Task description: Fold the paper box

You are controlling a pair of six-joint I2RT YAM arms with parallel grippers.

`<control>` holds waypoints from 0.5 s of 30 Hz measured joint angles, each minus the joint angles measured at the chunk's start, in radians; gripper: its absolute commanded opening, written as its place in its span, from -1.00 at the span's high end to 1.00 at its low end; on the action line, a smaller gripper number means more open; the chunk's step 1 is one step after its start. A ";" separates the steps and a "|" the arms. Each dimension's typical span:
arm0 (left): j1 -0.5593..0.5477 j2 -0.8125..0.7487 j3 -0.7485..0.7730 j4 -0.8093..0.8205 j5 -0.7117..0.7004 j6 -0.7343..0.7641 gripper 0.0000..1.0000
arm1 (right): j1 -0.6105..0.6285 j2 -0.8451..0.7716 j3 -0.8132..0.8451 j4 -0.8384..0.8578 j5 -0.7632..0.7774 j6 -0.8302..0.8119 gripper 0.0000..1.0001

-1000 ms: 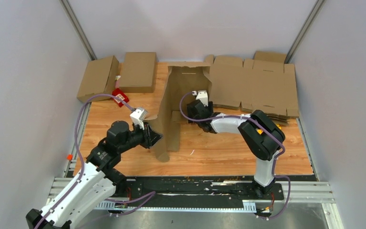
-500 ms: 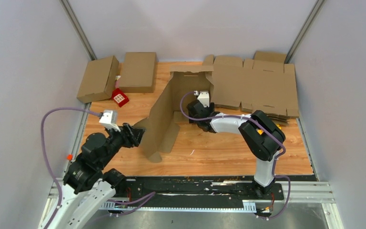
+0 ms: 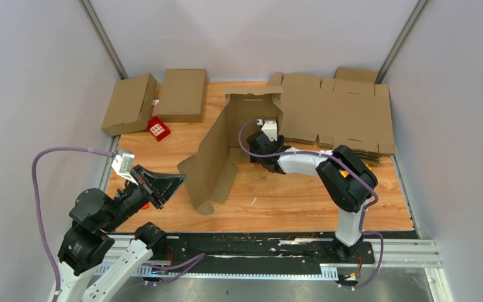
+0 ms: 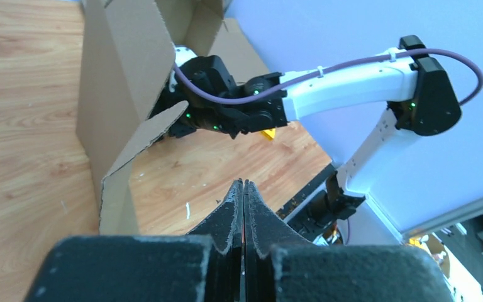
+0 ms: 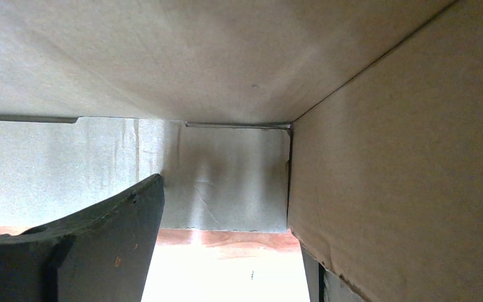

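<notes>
The paper box (image 3: 217, 148) stands half-formed in the middle of the wooden table, its brown panels upright and one loose flap (image 4: 141, 135) hanging toward the front. My left gripper (image 3: 179, 180) is shut on nothing, a short gap left of the box's front panel; its fingertips (image 4: 244, 184) press together. My right gripper (image 3: 249, 151) reaches into the box from the right. Its jaws stand open: one dark finger (image 5: 100, 233) shows at lower left, and a box wall (image 5: 390, 157) covers the other.
A stack of flat cardboard blanks (image 3: 336, 116) lies at the back right. Two folded boxes (image 3: 129, 100) (image 3: 182, 94) and a small red item (image 3: 158, 129) sit at the back left. Grey walls close in both sides.
My left gripper let go of the box's front panel, opened, drew back to the left and near side, then shut. The panel swung outward to the left. The right arm stayed put.
</notes>
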 measured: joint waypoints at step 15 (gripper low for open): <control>-0.092 0.169 -0.061 0.109 0.056 0.030 1.00 | -0.017 0.001 0.013 -0.022 -0.041 0.000 -0.47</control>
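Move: The near end flap of the paper box's left wall stands about 10 cm ahead of the shut left fingers, roughly level sideways and some 18 cm below them. The box's far wall is some 28 cm ahead, 11 cm right and 20 cm down; the floor flap along the left wall lies 15 cm ahead, 4 cm right and 33 cm down. From the right hand, the near end flap is about 15 cm back, 14 cm left and 10 cm up. Left hand, fingers shut, swings about 4 cm right, then also 3 cm down; right stays open inside the box. ##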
